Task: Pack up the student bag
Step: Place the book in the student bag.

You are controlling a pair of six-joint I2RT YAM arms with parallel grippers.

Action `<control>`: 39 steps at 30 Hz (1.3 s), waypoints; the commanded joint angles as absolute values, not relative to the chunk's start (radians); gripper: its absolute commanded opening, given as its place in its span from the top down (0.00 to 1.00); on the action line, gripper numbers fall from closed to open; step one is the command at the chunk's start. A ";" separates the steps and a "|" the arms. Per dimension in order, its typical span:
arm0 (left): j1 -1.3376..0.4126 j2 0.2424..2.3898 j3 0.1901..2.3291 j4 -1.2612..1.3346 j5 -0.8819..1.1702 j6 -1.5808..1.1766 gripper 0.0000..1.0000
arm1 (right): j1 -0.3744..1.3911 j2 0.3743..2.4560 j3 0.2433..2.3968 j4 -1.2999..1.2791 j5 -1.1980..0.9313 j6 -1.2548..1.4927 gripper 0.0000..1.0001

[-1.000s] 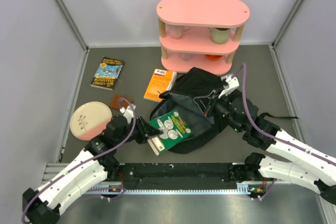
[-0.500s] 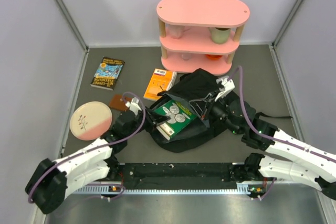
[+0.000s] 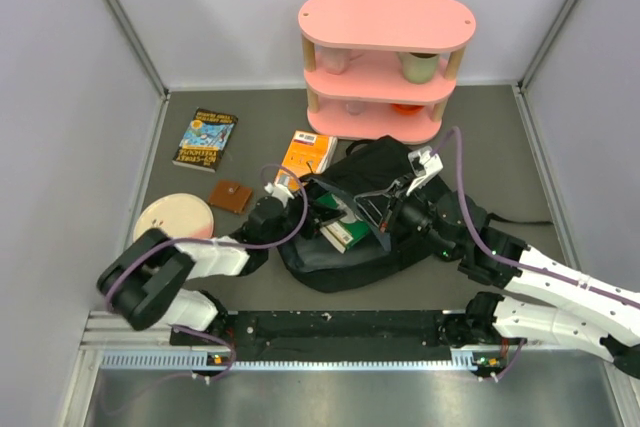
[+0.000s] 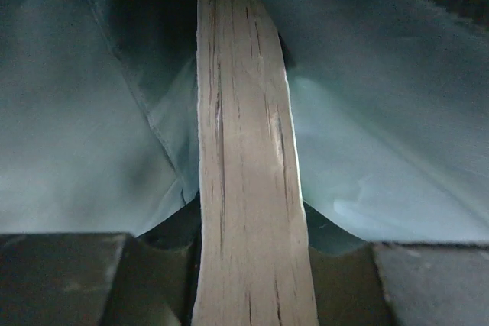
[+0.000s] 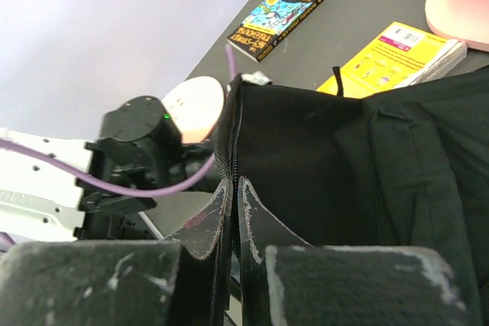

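The student bag, black and floppy, lies mid-table with its mouth held open. My left gripper reaches into that mouth, shut on a green book that is mostly inside. The left wrist view shows the book's pale page edge running up between the jaws of the left gripper, with the bag's teal lining on both sides. My right gripper is shut on the bag's zippered rim; the right wrist view shows its fingertips pinching that rim of the bag.
An orange book lies just behind the bag and a blue-covered book at far left. A brown wallet and a pink plate sit left of my left arm. A pink shelf holding cups stands at the back.
My left arm has swung right and away, carrying the green book from the bag's front into its mouth. The right gripper has kept its hold on the rim.
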State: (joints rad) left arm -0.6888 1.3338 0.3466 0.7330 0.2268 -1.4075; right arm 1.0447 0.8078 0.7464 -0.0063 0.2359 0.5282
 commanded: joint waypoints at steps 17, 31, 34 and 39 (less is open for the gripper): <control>-0.755 1.919 0.632 1.416 0.362 -1.466 1.00 | 1.071 0.792 0.769 0.098 0.227 0.558 1.00; -0.796 1.824 0.540 1.243 0.350 -1.353 0.37 | 1.069 0.761 0.745 0.020 0.356 0.555 1.00; -0.798 1.795 0.525 1.186 0.360 -1.336 0.35 | 1.071 0.761 0.746 0.018 0.360 0.555 1.00; -0.798 1.720 0.492 1.054 0.359 -1.287 0.34 | 1.071 0.775 0.761 0.009 0.376 0.549 1.00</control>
State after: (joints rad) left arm -0.7933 1.8221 0.5125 1.1038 0.3401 -1.3506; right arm 1.0519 0.7803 0.7441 -0.0471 0.3428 0.5465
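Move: The left hand grips the green book, already partly in the student bag's mouth; the bag's middle lies about 10 cm to its right, level fore and aft, 7 cm lower. The orange book is some 14 cm ahead and 5 cm left, the wallet 4 cm ahead and 24 cm left, both about 12 cm below. From the right hand, which pinches the raised bag rim, the bag's middle is roughly 6 cm back, straight below by some 18 cm. Left hand slides the green book about 9 cm right and down deeper into the bag, opens, backs off. ##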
